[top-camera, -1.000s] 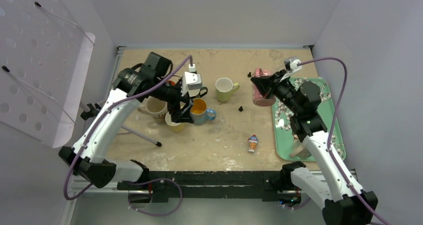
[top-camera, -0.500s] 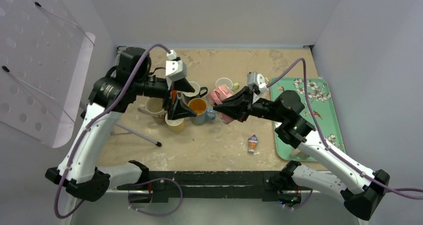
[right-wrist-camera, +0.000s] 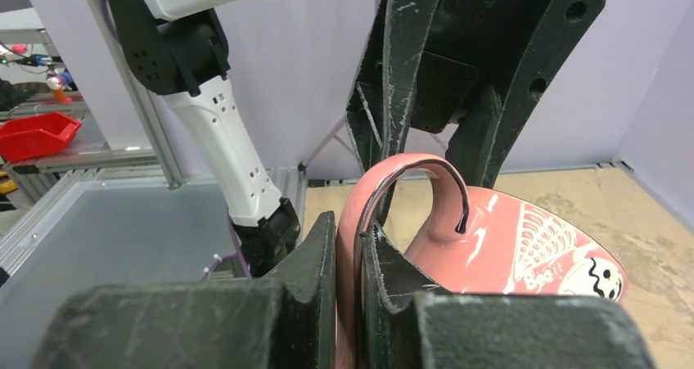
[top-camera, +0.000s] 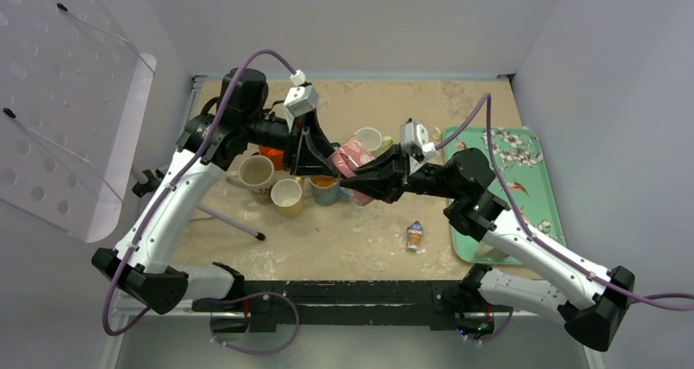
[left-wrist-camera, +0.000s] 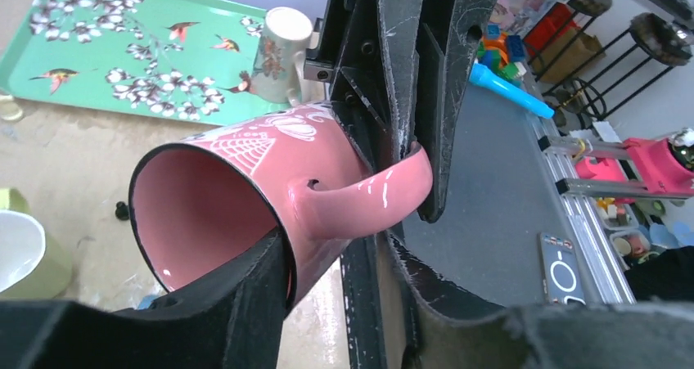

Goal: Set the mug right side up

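The pink mug [top-camera: 353, 155] hangs in the air over the middle of the table, lying on its side with its mouth facing the left wrist camera [left-wrist-camera: 205, 222]. My right gripper [top-camera: 360, 179] is shut on the mug's handle [right-wrist-camera: 409, 177], whose loop is pinched between its two fingers [right-wrist-camera: 353, 230]. My left gripper [top-camera: 331, 163] reaches in from the left and straddles the mug's body at the rim [left-wrist-camera: 331, 250]. One of its fingers [left-wrist-camera: 237, 303] lies against the rim. The other finger [left-wrist-camera: 458, 303] stands apart from the mug with a gap showing.
Below the mug stand a cream mug [top-camera: 256, 173], a yellow mug [top-camera: 287, 195], a blue mug with an orange inside [top-camera: 326, 185] and a pale green mug [top-camera: 368, 138]. A green flowered tray [top-camera: 536, 168] lies at the right. A small toy figure [top-camera: 416, 235] lies near the front.
My right arm carried the pink mug from the tray's edge leftward to the table's middle. My left gripper lifted off the mug cluster, swung right around the pink mug, and its jaws narrowed.
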### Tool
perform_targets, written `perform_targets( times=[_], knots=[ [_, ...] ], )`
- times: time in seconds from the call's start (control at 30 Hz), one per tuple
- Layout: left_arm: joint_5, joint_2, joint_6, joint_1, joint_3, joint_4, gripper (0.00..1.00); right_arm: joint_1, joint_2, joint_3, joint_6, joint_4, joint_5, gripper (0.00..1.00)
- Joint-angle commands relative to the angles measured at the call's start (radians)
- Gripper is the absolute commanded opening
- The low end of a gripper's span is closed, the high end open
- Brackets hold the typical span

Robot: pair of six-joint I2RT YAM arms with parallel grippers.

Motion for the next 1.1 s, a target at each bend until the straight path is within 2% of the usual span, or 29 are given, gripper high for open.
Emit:
perform_targets(
  times=[0.0, 0.1, 0.17, 0.2, 0.27, 0.33, 0.37, 0.43, 0.47, 0.5, 0.53, 0.6, 0.67, 0.73, 0.8, 0.87, 0.93, 1.07],
  knots=[
    [0.132, 0.002, -0.052, -0.033, -0.033, 0.088, 0.44, 0.004, -0.014, 0.075, -0.035, 0.174, -0.006, 0.0],
    [0.147, 0.006, -0.023, -0.035, -0.047, 0.053, 0.31, 0.004, -0.009, 0.067, -0.038, 0.173, 0.013, 0.0],
    [0.141, 0.01, 0.031, -0.036, -0.044, 0.001, 0.15, 0.004, -0.012, 0.054, -0.044, 0.176, 0.028, 0.0],
    [0.127, 0.011, 0.046, -0.036, -0.043, -0.019, 0.02, 0.004, -0.013, 0.048, -0.045, 0.181, 0.03, 0.0],
    [0.072, 0.011, 0.094, -0.034, -0.031, -0.081, 0.0, 0.004, -0.014, 0.049, -0.042, 0.171, 0.054, 0.0],
    [-0.026, 0.007, 0.176, -0.032, -0.011, -0.179, 0.0, 0.004, -0.019, 0.079, -0.051, 0.069, 0.124, 0.0],
    [-0.09, 0.001, 0.228, -0.033, -0.003, -0.235, 0.0, 0.004, -0.025, 0.105, -0.067, -0.004, 0.209, 0.08],
    [-0.263, -0.022, 0.284, -0.033, -0.007, -0.31, 0.0, 0.004, -0.043, 0.151, -0.08, -0.152, 0.389, 0.5],
    [-0.348, -0.041, 0.305, -0.032, -0.015, -0.336, 0.0, 0.004, -0.057, 0.162, -0.086, -0.201, 0.468, 0.66],
    [-0.433, -0.053, 0.332, -0.032, -0.024, -0.367, 0.0, 0.004, -0.072, 0.162, -0.089, -0.236, 0.53, 0.78],
    [-0.529, -0.063, 0.358, -0.034, -0.041, -0.393, 0.0, 0.003, -0.095, 0.159, -0.091, -0.263, 0.59, 0.85],
    [-0.625, -0.084, 0.402, -0.033, -0.087, -0.438, 0.0, 0.003, -0.123, 0.149, -0.095, -0.309, 0.658, 0.89],
    [-0.66, -0.106, 0.44, -0.039, -0.168, -0.462, 0.0, 0.003, -0.142, 0.14, -0.094, -0.344, 0.724, 0.9],
    [-0.678, -0.119, 0.474, -0.071, -0.246, -0.491, 0.0, 0.003, -0.149, 0.14, -0.081, -0.374, 0.86, 0.92],
    [-0.743, -0.124, 0.48, -0.15, -0.318, -0.507, 0.0, 0.0, -0.133, 0.161, -0.057, -0.427, 1.026, 0.92],
    [-0.788, -0.129, 0.461, -0.228, -0.381, -0.484, 0.0, -0.014, -0.088, 0.212, 0.008, -0.542, 1.188, 0.92],
    [-0.809, -0.126, 0.444, -0.237, -0.426, -0.428, 0.0, -0.041, -0.033, 0.265, 0.092, -0.66, 1.313, 0.92],
    [-0.869, -0.137, 0.453, -0.237, -0.497, -0.334, 0.0, -0.218, 0.022, 0.301, 0.258, -0.82, 1.325, 0.91]
  ],
)
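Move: The pink mug lies on its side in the air. Its middle is about 5 cm to the right of my left hand and 2 cm ahead, its rim between my open left fingers. From my right hand, which holds the handle, its middle is some 5 cm ahead and 3 cm below. From my left hand, all roughly 33 cm down, the blue mug is 7 cm ahead, the yellow mug 6 cm ahead and 9 cm left, and the light green mug 17 cm ahead and 10 cm right. I close my left fingers on the mug's wall at the rim beside the handle, both hands easing back about 2 cm, then my right fingers open and let go of the handle. My left hand carries the mug down some 23 cm, left and finally a little back, past the yellow mug towards the bare table on its near side, tipping its fingers down about 55 degrees. My right hand withdraws forward and to the right, swinging clockwise. ##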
